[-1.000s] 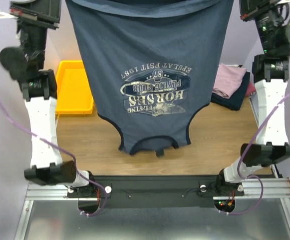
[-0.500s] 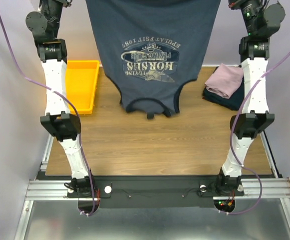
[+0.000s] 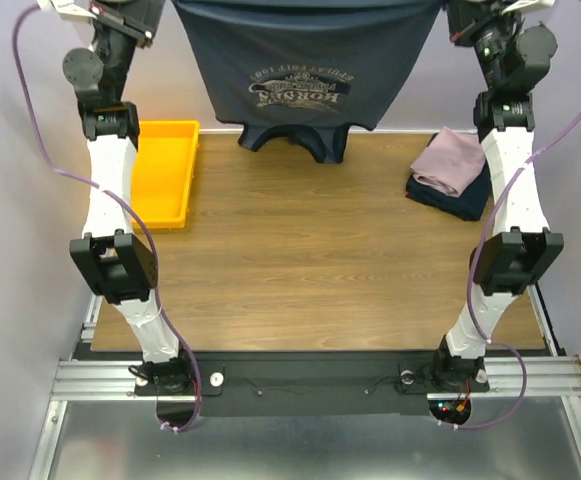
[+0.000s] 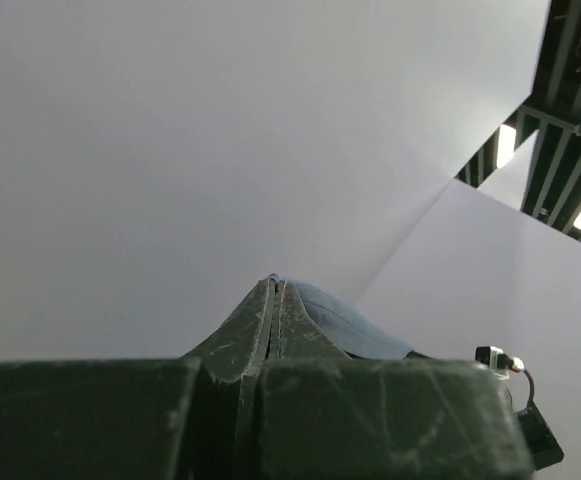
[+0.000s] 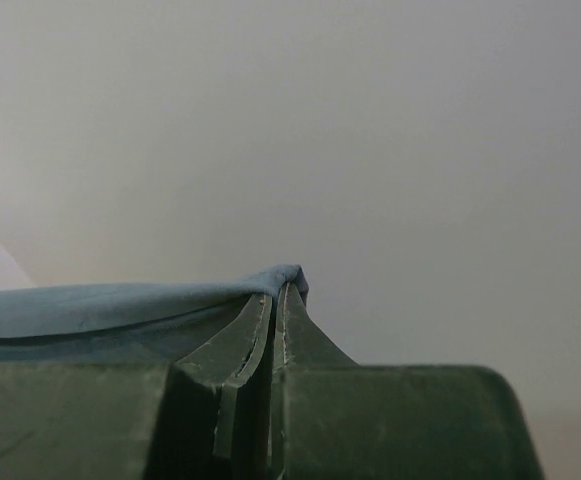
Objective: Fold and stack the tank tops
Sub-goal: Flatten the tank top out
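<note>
The slate-blue tank top (image 3: 305,60) hangs upside down over the table's far edge, spread wide, its pale lettering (image 3: 295,92) facing me and its straps (image 3: 292,142) dangling at the table's back edge. My left gripper (image 4: 275,283) is shut on one corner of its cloth (image 4: 355,325). At the other corner my right gripper (image 5: 282,290) is shut on the blue cloth (image 5: 120,305). Both arms reach far back and high; in the top view their fingers are past the frame's upper edge. A folded mauve-pink tank top (image 3: 452,160) lies on a folded navy one (image 3: 450,197) at the back right.
A yellow plastic tray (image 3: 165,170) sits at the back left of the wooden table (image 3: 310,270). Pale walls stand close on both sides and behind. Purple cables loop off both arms.
Both arms have stretched back and away from the camera, carrying the slate-blue tank top from near the table's middle to its far edge. Both grips have stayed shut.
</note>
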Available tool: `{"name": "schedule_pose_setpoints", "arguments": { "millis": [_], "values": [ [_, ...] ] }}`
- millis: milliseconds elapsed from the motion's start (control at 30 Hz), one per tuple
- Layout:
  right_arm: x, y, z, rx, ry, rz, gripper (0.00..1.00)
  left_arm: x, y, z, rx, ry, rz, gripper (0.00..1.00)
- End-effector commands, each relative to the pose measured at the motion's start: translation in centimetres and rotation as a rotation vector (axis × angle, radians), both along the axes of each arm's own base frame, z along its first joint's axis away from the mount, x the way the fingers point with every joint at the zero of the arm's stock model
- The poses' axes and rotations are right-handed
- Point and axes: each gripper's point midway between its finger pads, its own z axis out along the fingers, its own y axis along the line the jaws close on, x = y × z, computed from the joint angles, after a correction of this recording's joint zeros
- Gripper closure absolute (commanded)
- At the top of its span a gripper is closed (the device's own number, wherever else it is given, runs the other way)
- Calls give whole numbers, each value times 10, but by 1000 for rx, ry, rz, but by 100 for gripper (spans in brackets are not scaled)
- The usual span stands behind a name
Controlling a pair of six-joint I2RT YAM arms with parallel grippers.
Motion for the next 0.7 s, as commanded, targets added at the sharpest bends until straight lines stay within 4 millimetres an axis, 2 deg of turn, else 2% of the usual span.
{"name": "schedule_pose_setpoints", "arguments": {
  "millis": [0,33,67,100,133,167,200,233,267,300,333,367,400,433,467,500,533,567,600,633,667],
  "values": [
    [-14,-9,-33,3,54,-35,99,-36,2,-20,19,-55,-4,100],
    [-29,-6,-32,6,52,-20,99,-37,1,-33,6,-26,-15,100],
    [-19,-6,-59,10,109,-16,99,-40,0,-47,2,-3,-18,100],
    [-26,-5,-90,15,177,-12,99,-44,0,-75,-14,61,-17,100],
    [-31,-4,-105,27,212,-9,99,-45,1,-91,-24,99,-17,100],
    [-49,-4,-109,32,225,-10,99,-42,1,-133,-46,196,-19,100],
    [-53,-4,-127,37,269,-13,99,-47,0,-148,-52,227,-19,100],
    [-56,-4,-174,43,371,-14,99,-63,-1,-151,-60,236,-9,100],
    [-62,-1,-191,50,415,1,99,-65,1,-171,-71,291,7,100],
    [-76,3,-201,53,443,19,99,-73,4,-212,-90,402,31,100],
    [-84,9,-250,70,554,46,99,-77,3,-232,-95,456,37,100],
    [-91,12,-270,80,604,52,99,-82,1,-254,-98,516,43,100],
    [-103,16,-290,93,659,57,99,-93,-4,-301,-91,644,50,100],
    [-109,18,-310,108,709,63,99,-99,-8,-324,-84,702,52,100],
    [-122,21,-351,141,812,72,99,-106,-9,-347,-77,760,63,100],
    [-131,24,-372,155,875,82,99,-121,-13,-384,-72,854,64,100],
    [-139,26,-392,169,933,86,99,-132,-14,-411,-64,929,70,100],
    [-149,27,-410,179,983,78,99,-141,-16,-430,-59,969,69,100],
    [-169,30,-446,178,1089,68,99,-158,-19,-464,-51,1052,69,100],
    [-181,30,-464,172,1138,55,99,-172,-19,-483,-44,1113,82,100],
    [-203,27,-493,162,1220,15,99,-187,-20,-508,-37,1179,87,100]
  ]
}}
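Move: The tank top hangs by its hem between the two shut grippers. The patch of table it goes to is centred roughly 60 cm below, about 4 cm back and 25 cm right of the left hand, and about 10 cm back and 25 cm left of the right. The yellow tray lies some 13 cm left of the left hand, level with it in reach; the folded stack about 5 cm back and 6 cm right of the right hand, both far below. Both grippers keep their pinch on the hem corners and swing the tank top down onto the table together. They drop fast, nearly straight at first, then sink and draw back towards the bases, ending about 43 cm lower and some 15 cm nearer. The wrists tip the fingers forward and down by nearly 60 degrees. ##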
